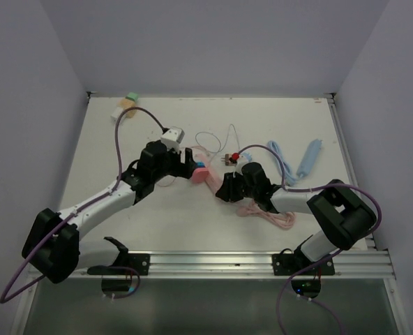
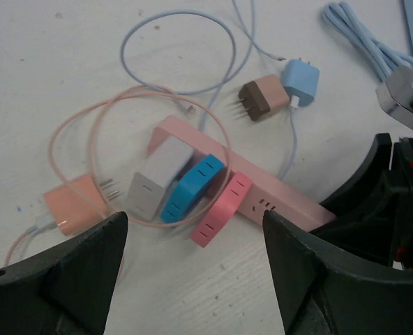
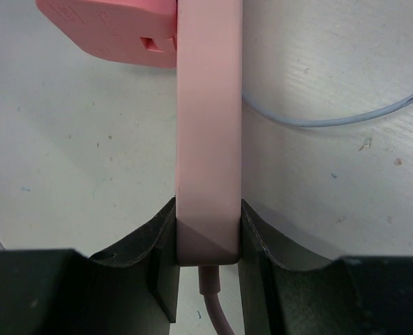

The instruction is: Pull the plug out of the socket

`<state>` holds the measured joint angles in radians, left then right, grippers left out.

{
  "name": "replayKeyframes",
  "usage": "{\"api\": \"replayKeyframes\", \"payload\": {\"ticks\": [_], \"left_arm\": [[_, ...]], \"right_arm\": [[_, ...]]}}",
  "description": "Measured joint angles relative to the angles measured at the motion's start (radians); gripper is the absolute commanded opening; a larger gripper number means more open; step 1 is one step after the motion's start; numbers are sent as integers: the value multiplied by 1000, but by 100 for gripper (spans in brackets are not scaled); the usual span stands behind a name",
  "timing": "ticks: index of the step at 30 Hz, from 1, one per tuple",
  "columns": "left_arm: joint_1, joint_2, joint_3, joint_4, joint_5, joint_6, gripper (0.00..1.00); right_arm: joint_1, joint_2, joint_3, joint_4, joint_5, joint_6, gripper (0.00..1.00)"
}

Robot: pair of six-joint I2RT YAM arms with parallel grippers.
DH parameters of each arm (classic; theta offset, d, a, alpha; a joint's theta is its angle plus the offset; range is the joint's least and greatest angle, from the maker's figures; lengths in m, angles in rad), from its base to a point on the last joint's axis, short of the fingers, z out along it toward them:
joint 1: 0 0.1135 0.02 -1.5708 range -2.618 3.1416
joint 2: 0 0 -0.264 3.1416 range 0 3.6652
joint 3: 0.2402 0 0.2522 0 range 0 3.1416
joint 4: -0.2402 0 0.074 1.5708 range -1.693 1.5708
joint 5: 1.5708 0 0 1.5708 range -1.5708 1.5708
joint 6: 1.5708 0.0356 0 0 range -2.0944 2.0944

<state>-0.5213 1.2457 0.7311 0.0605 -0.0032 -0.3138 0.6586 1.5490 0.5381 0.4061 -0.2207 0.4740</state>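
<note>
A pink power strip, the socket [image 2: 283, 199], lies flat on the white table. Three plugs sit side by side in it: a white one [image 2: 154, 178], a blue one [image 2: 192, 188] and a pink one [image 2: 220, 209]. My left gripper [image 2: 194, 227] hovers open above and just in front of these plugs, and nothing is between its fingers. From the top camera it is at the strip's left end [image 1: 188, 162]. My right gripper [image 3: 208, 244] is shut on the cord end of the socket [image 3: 208, 125], with the pink plug [image 3: 116, 31] beyond it.
Loose chargers lie around the socket: a peach one [image 2: 70, 206] with a looped cable at the left, a brown one [image 2: 262, 98] and a light-blue one [image 2: 301, 82] behind. Blue cables [image 1: 283, 162] lie at the right. The socket's pink cord [image 1: 266, 213] coils near the right arm.
</note>
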Motion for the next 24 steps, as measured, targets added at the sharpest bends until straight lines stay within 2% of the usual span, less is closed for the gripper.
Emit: {"api": "replayKeyframes", "payload": {"ticks": [4,9,15,19,24], "left_arm": [[-80,25,0,-5,16,56,78],[-88,91,24,-47,19,117,75],[-97,130,78,-106,34,168,66],[-101,130,80,-130,49,182,52],[-119,132,81,-161,61,195,50]], "right_arm": [[0,2,2,-3,-28,-5,0],[0,2,2,-3,-59,-8,0],[2,3,2,-3,-85,-15,0],[5,3,2,-3,-90,-19,0],[6,3,2,-3,-90,-23,0]]}}
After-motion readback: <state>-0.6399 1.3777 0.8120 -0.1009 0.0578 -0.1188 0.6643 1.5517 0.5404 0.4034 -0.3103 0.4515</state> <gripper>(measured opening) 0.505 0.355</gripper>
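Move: The pink plug in the pink strip lies about 7 cm to the left hand's right, only 2 cm ahead and some 11 cm below; from the right hand, already clamped on the strip's near end, it is roughly 8 cm ahead and 8 cm left, about level. From the left hand, the blue plug sits about 5 cm ahead and 6 cm right, the brown plug 7 cm ahead and 17 cm right, and the loose peach plug 7 cm ahead and 5 cm left. Bring the left gripper down about 5 cm and, mostly at the outset, back and to its right some 3 cm each, closing in on the pink plug. Turn it some 15 degrees clockwise, roll its left side up, and narrow the wide-open fingers to about half, still short of the plug. With the right hand keep gripping the strip, easing it slightly back and left while turning slightly counter-clockwise. ##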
